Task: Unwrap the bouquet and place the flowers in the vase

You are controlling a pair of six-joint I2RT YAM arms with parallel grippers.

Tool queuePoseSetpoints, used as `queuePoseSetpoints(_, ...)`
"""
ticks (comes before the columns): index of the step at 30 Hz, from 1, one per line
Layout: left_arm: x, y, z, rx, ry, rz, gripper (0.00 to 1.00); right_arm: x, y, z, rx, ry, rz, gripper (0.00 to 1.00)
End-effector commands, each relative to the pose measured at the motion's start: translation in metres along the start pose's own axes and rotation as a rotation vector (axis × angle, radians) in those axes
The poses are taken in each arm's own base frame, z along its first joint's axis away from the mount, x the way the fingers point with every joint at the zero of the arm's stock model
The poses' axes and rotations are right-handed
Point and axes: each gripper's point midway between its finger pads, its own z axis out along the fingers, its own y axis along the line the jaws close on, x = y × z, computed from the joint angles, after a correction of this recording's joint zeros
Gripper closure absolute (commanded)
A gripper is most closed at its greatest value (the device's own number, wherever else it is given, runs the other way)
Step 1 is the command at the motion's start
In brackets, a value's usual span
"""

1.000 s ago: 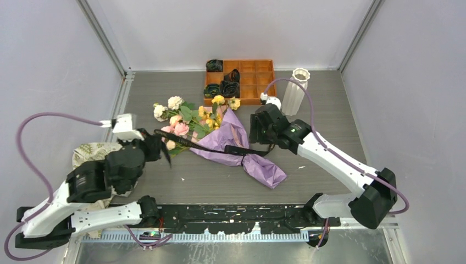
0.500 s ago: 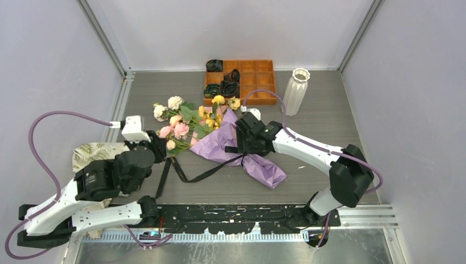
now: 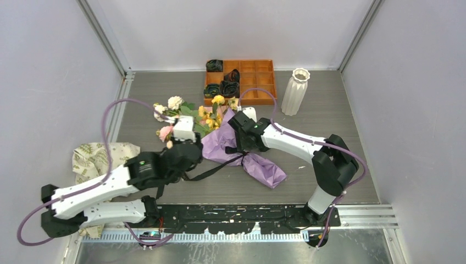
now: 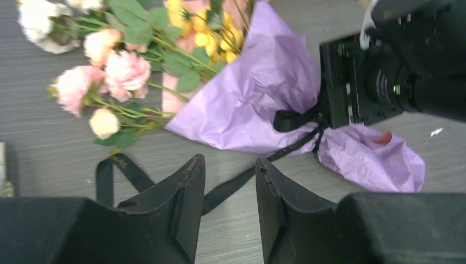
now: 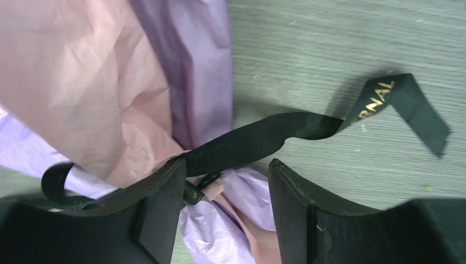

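The bouquet point(image 3: 228, 144) lies across the table's middle, its purple paper point(image 4: 258, 104) still tied at the neck by a black ribbon point(image 4: 231, 187). The flowers point(image 3: 181, 115) fan out from its left end, pink and white blooms point(image 4: 123, 69) on green stems. The ribbon's loose tail point(image 3: 211, 171) trails over the table toward my left gripper point(image 3: 192, 157), which hovers open well above it point(image 4: 231, 159) with nothing between its fingers. My right gripper point(image 3: 240, 144) stands open astride the tied neck point(image 5: 227, 163), purple paper and ribbon point(image 5: 264, 135) between its fingers. The white ribbed vase point(image 3: 295, 91) stands upright at the back right.
An orange compartment tray point(image 3: 258, 71) with dark rolled rosettes point(image 3: 225, 85) sits at the back, just behind the blooms. Crumpled beige patterned paper point(image 3: 101, 157) lies at the left, beside my left arm. Grey walls close in three sides.
My left gripper has opened and let the ribbon drop, then swung right toward the bouquet. The taut ribbon now lies slack on the table. My right gripper moved down onto the bouquet's neck.
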Motion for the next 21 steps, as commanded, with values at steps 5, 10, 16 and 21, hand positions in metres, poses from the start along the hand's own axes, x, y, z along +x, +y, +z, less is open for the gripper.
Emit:
queuePoseSetpoints(5, 0.025, -0.077, 0.032, 0.178, 0.077, -0.019, 0.60, -0.042, -0.055, -0.016, 0.224, -0.118, 0.053, 0.38)
queuePoseSetpoints(10, 0.043, -0.101, 0.042, 0.245, 0.121, -0.018, 0.60, -0.043, -0.094, -0.006, 0.289, -0.066, 0.147, 0.38)
queuePoseSetpoints(16, 0.074, -0.127, 0.057, 0.303, 0.200, 0.025, 0.60, -0.052, -0.108, -0.030, 0.239, -0.126, 0.206, 0.39)
queuePoseSetpoints(21, 0.119, -0.143, 0.080, 0.317, 0.275, 0.045, 0.64, -0.052, -0.099, -0.058, 0.118, -0.172, 0.260, 0.39)
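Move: The black ribbon's knot on the purple wrap lies about 17 cm to the left hand's right, 6 cm ahead and 23 cm below. The wrap's gathered end is 7 cm right of the knot and 5 cm nearer the bases, the yellow flowers 10 cm left of it and 13 cm farther out. From the right hand the ribbon's loose right tail lies some 13 cm right, 2 cm ahead and 6 cm down, the knot 1 cm left, 2 cm back and equally low. Sweeping right about 14 cm while sinking some 10 cm, the left hand closes in on the ribbon knot, tipping down and swinging clockwise, its fingers staying partly open and empty. The right hand clears out of its way: right some 11 cm and forward about 5 along the loose tail, turning clockwise, then rising while easing back slightly, fingers still open. ##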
